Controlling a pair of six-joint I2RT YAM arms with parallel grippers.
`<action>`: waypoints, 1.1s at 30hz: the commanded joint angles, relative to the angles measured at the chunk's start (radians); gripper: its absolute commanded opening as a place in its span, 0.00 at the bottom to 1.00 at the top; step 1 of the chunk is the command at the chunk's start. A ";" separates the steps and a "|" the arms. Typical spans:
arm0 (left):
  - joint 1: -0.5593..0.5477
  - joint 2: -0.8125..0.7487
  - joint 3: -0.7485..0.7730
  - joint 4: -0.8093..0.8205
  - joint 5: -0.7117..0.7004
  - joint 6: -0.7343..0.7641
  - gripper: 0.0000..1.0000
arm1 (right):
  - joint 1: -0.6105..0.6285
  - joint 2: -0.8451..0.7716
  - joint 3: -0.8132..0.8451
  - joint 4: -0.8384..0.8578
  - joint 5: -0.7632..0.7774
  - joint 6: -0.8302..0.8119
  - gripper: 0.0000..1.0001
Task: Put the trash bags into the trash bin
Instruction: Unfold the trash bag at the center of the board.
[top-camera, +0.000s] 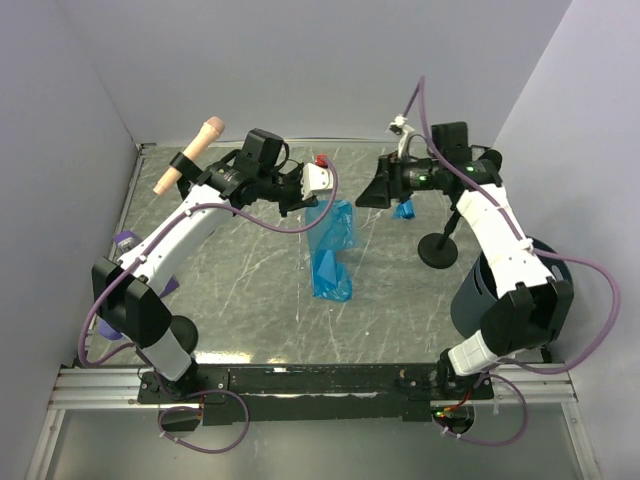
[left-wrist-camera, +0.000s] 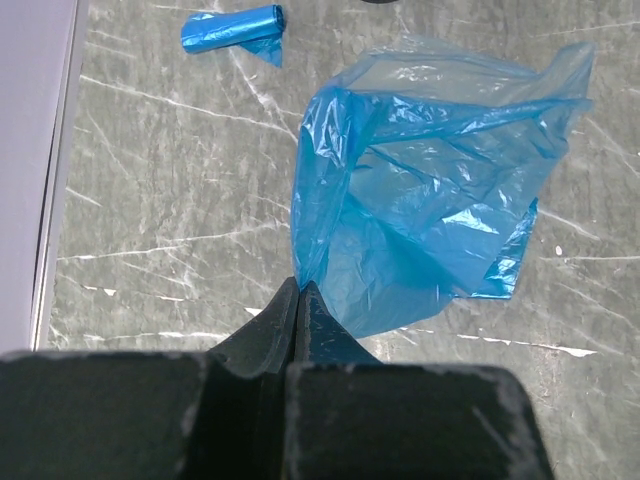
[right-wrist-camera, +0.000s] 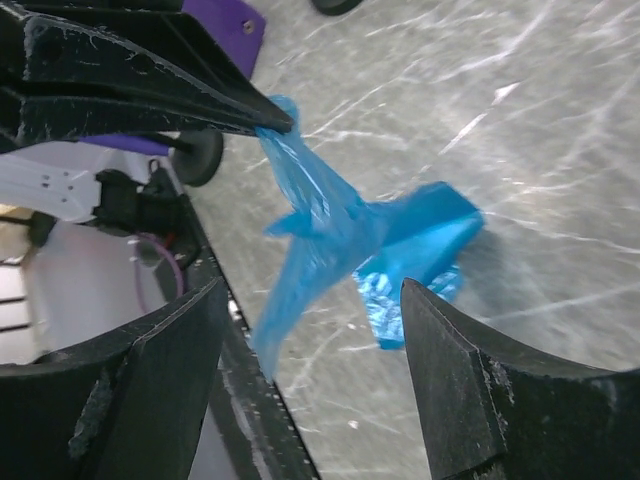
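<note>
A long translucent blue trash bag (top-camera: 331, 255) hangs from my left gripper (top-camera: 314, 200) down onto the table in the middle. In the left wrist view the jaws are shut tight on the bag's (left-wrist-camera: 430, 200) top corner, at my left gripper (left-wrist-camera: 298, 288). A small blue roll (top-camera: 404, 210) lies on the table just below my right gripper (top-camera: 374, 191), which stands open, facing the bag from the right. In the right wrist view the bag (right-wrist-camera: 335, 225) hangs ahead of my right gripper (right-wrist-camera: 312, 295), untouched. The dark trash bin (top-camera: 470, 295) stands at the right, under the right arm.
A black round stand base (top-camera: 437, 251) sits between the roll and the bin. Another stand with a peach-coloured microphone (top-camera: 190, 155) rises at the far left. A purple object (top-camera: 126, 242) lies by the left wall. Walls close the table on three sides.
</note>
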 joint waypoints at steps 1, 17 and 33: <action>-0.007 -0.043 0.006 0.031 0.030 -0.024 0.01 | 0.071 0.025 0.022 0.049 0.015 0.066 0.77; -0.007 -0.044 0.017 0.042 0.029 -0.024 0.01 | 0.094 0.073 -0.008 -0.033 0.149 -0.027 0.52; -0.007 -0.044 0.024 0.072 0.049 -0.070 0.01 | 0.122 0.102 -0.035 -0.014 0.077 -0.044 0.29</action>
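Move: The trash bag hangs pinched by one corner in the shut left fingers, and its loose upper edge lies about 4 cm left of the open right hand, 1 cm back and 7 cm below. That edge is some 7 cm right of the left hand, 1 cm back and 3 cm lower. The bag roll lies on the table about 10 cm ahead of the right hand, 11 cm right and 27 cm down; the black stand foot is 19 cm right and 2 cm back, equally low. The trash bag's loose edge is met from above: the right hand shifts about 2.5 cm left towards the left fingers, then sinks some 5.5 cm, tilting slightly. Its wide-open fingers narrow to roughly half their gap around the edge, tips touching the film but not shut on it. The left hand stays put and keeps its pinch. ##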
